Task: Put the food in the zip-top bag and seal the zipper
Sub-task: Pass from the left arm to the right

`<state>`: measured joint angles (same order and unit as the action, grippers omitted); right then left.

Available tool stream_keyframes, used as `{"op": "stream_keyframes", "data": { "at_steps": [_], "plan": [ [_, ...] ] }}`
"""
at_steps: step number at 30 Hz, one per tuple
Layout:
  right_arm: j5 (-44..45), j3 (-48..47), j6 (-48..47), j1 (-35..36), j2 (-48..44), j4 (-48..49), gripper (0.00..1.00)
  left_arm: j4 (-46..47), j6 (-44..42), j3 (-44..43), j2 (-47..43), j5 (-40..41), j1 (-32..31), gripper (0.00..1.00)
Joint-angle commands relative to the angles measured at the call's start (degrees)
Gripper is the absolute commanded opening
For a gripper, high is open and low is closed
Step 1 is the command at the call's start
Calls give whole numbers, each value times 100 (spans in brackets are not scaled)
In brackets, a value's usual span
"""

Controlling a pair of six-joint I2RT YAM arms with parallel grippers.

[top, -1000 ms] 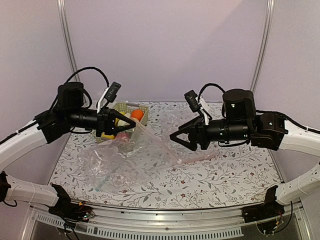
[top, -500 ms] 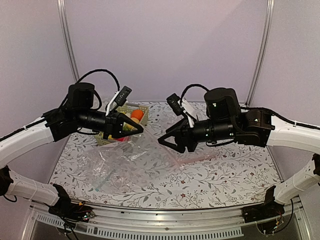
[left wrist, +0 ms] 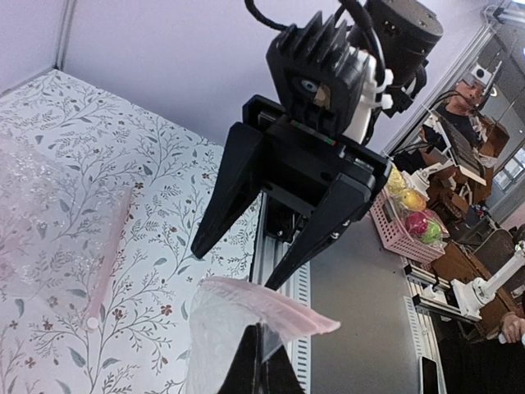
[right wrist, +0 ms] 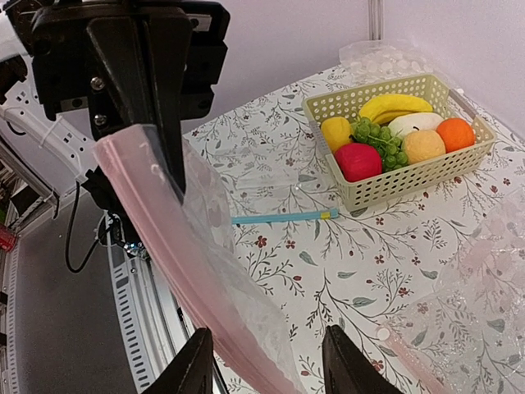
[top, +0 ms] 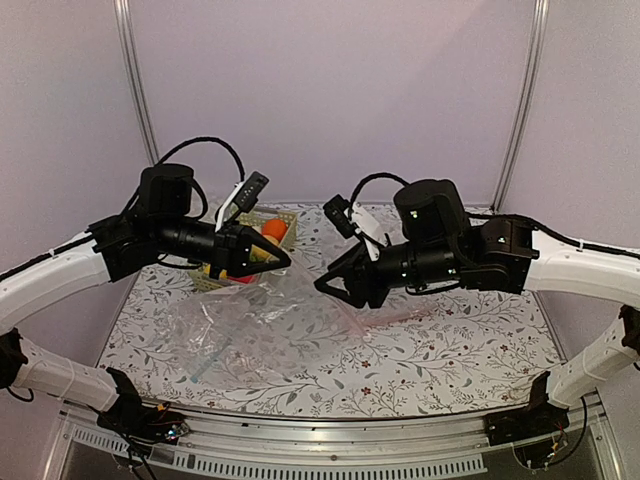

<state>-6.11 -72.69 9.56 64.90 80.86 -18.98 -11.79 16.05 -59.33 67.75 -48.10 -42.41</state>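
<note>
The zip-top bag [top: 255,325] lies crinkled on the table, with one corner of its mouth lifted. My left gripper [top: 284,264] is shut on that corner just below the pink zipper [left wrist: 275,305]. My right gripper [top: 326,286] faces it, open. Its fingers [right wrist: 194,369] stand either side of the raised zipper strip [right wrist: 160,234] without touching it. The food is in the pale green basket [right wrist: 410,182]: a banana [right wrist: 394,105], lemon [right wrist: 336,131], red apple [right wrist: 358,161], green grapes [right wrist: 379,136], peach [right wrist: 424,146] and orange [right wrist: 455,133].
A flat clear bag with a blue strip [right wrist: 283,217] lies on the table near the basket [top: 252,216]. Another stretch of pink strip [top: 400,314] rests on the table to the right. The table's metal front rail [top: 320,455] runs along the near edge.
My right gripper has moved left to the lifted bag corner and its jaws have narrowed. My left gripper has carried the corner a little right.
</note>
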Motion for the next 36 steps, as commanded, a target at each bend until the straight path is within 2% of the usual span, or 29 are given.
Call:
{"op": "stream_keyframes", "data": {
  "at_steps": [1,5,12,17,20,22,23,24,25,26,28,31,36],
  "plan": [
    [219,-133,-110,65,78,-127,44,-69,-67,-173,98,-68,-116,0],
    [275,-145,-145,73,122,-123,41,-73,-67,-206,133,-108,-152,0],
    [296,-158,-233,81,141,-48,29,-87,-67,-243,184,-175,-205,0],
    [221,-152,-271,79,103,16,10,-103,-76,-246,206,-111,-223,0],
    [161,-76,-249,82,52,81,2,-104,-78,-254,220,-40,-229,0],
    [177,-18,-221,77,0,112,0,-108,-64,-275,243,128,-232,0],
    [253,9,-199,79,-32,102,0,-143,-56,-291,235,351,-232,5],
    [387,43,-160,83,-63,68,0,-192,-45,-304,220,644,-232,17],
    [547,58,-115,79,-98,7,0,-251,-58,-325,191,1011,-232,34],
    [971,61,-80,81,-149,-137,0,-340,-93,-347,154,1399,-232,55],
    [1521,45,9,75,-218,-454,0,-507,-173,-406,65,2135,-232,70],
    [2146,44,148,-52,-364,-932,0,-533,-181,-445,-143,3159,-232,80],
    [3054,7,458,-378,-683,-1750,0,-364,-27,-443,-471,3976,-232,82]
  ]
}}
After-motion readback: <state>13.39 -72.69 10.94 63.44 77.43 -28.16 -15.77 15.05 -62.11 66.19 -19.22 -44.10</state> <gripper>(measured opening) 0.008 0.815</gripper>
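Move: The held bag's pink zipper rim runs between the right hand's half-open fingers, about 1 cm to its left and otherwise level. From the left hand, still pinching the rim's corner, that spot is some 4 cm back, 5 cm right and 2 cm lower. The food basket lies roughly 19 cm ahead, 18 cm left and 21 cm below the right hand; the flat spare bag is 18 cm ahead, 11 cm right and 25 cm below. Right fingers pinch the rim; left opens, releasing it, swinging forward 7 cm as right draws right 6 cm, forward. ##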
